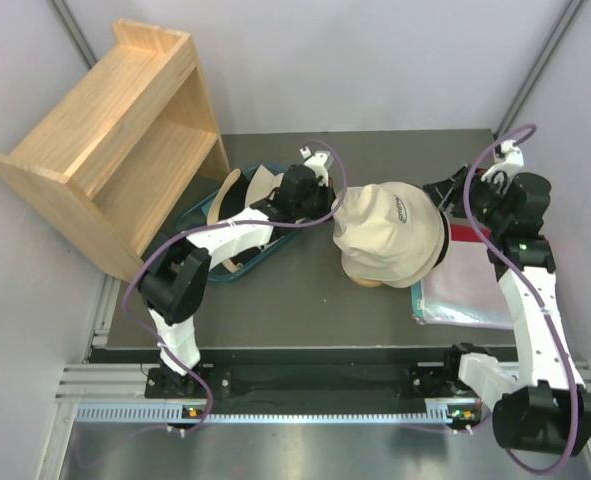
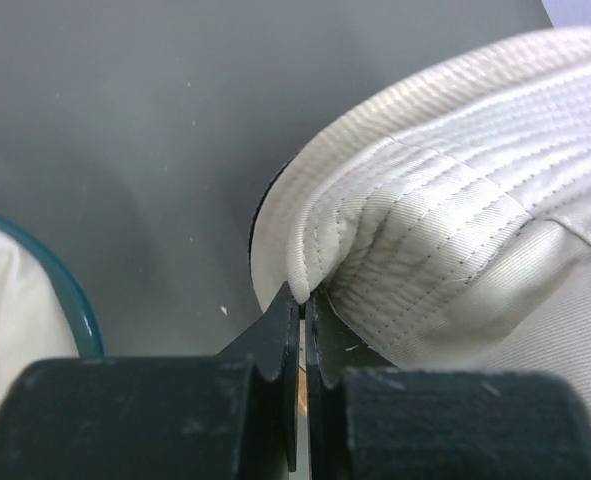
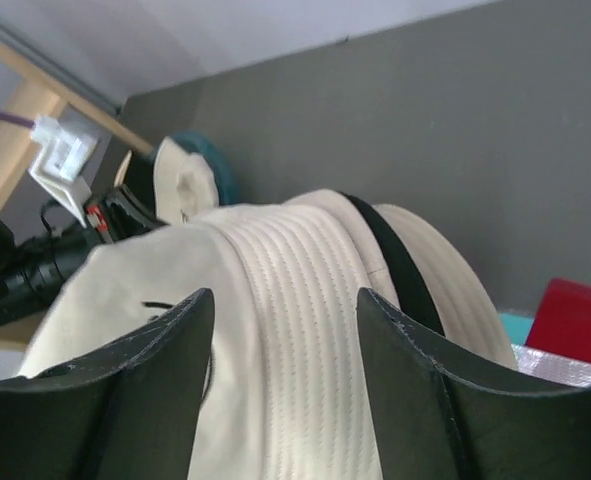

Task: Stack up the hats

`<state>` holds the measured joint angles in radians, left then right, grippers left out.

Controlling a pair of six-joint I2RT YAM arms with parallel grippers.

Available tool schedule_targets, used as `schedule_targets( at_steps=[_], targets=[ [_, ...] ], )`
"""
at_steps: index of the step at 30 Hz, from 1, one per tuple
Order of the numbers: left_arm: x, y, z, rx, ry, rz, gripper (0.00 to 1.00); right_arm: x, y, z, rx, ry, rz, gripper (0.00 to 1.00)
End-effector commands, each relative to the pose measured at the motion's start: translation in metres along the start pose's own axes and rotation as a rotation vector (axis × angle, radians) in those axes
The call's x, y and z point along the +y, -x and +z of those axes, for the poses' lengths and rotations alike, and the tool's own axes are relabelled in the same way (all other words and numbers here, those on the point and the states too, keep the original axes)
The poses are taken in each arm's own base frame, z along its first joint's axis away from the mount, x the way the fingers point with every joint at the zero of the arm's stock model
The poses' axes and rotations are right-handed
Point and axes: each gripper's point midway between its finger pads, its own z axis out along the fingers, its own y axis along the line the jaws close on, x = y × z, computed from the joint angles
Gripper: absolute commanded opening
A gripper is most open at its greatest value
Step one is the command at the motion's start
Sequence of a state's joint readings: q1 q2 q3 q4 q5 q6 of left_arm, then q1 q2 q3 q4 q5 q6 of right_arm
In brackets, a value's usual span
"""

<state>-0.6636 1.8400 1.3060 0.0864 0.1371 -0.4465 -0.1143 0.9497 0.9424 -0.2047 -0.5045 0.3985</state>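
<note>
A cream bucket hat [image 1: 385, 232] sits on top of a stack of hats on the wooden stand [image 1: 363, 280] at mid-table. My left gripper [image 1: 330, 205] is shut on the left brim of this top hat [image 2: 375, 200]; its jaws pinch the folded brim edge. My right gripper [image 1: 453, 205] is open at the stack's right side, its fingers either side of the top hat's brim [image 3: 305, 340] without closing on it. A black-lined brim [image 3: 395, 260] of a lower hat shows beneath. More cream hats [image 1: 245, 200] lie in the teal tub [image 1: 207, 268] at the left.
A wooden shelf [image 1: 115, 140] stands tilted at the back left. A clear plastic bag [image 1: 465, 290] with a red item [image 1: 470, 234] lies at the right, also in the right wrist view [image 3: 575, 315]. The tub's teal rim [image 2: 70, 300] shows in the left wrist view.
</note>
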Motion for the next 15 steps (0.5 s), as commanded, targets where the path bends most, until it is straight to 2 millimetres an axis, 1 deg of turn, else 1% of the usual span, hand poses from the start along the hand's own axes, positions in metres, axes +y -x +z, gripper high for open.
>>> schedule_targets(
  at_steps=[1, 8, 10, 14, 15],
  targets=[
    [0.0, 0.034, 0.005, -0.075, -0.014, 0.02, 0.0, 0.014, -0.012, 0.011, 0.054, 0.13, 0.024, 0.59],
    [0.0, 0.037, 0.006, -0.086, -0.025, 0.009, 0.0, -0.005, -0.046, 0.02, 0.132, 0.093, 0.066, 0.59],
    [0.0, 0.036, 0.006, -0.084, -0.025, 0.008, 0.0, -0.007, -0.053, 0.02, 0.148, 0.094, 0.071, 0.59],
    [-0.002, 0.038, 0.005, -0.089, -0.033, 0.011, 0.0, -0.018, -0.068, 0.023, 0.177, 0.064, 0.08, 0.6],
    [-0.002, 0.036, 0.005, -0.085, -0.034, 0.011, 0.0, -0.021, -0.069, 0.024, 0.176, 0.053, 0.08, 0.61]
  ],
)
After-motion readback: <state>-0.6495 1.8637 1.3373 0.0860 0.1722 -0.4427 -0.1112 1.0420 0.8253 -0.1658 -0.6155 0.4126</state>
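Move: The cream hat's middle lies roughly 6 cm back, 7 cm to the left of and 9 cm below the right hand. The stacked hats on the stand lie beneath it, about 7 cm back, 7 cm left and 14 cm down. The clear folder is some 18 cm back, 16 cm right and 27 cm down. From the left hand, the cream hat's middle is about 12 cm right and 8 cm back, near its height. The left fingers keep their pinch on the cream hat's brim and stay nearly still. Towards the opposite edge the open right gripper sinks about 7 cm, drifting slightly left and tipping some 10 degrees further down, so its parted fingers come close around that brim without closing; whether they touch cannot be seen. ##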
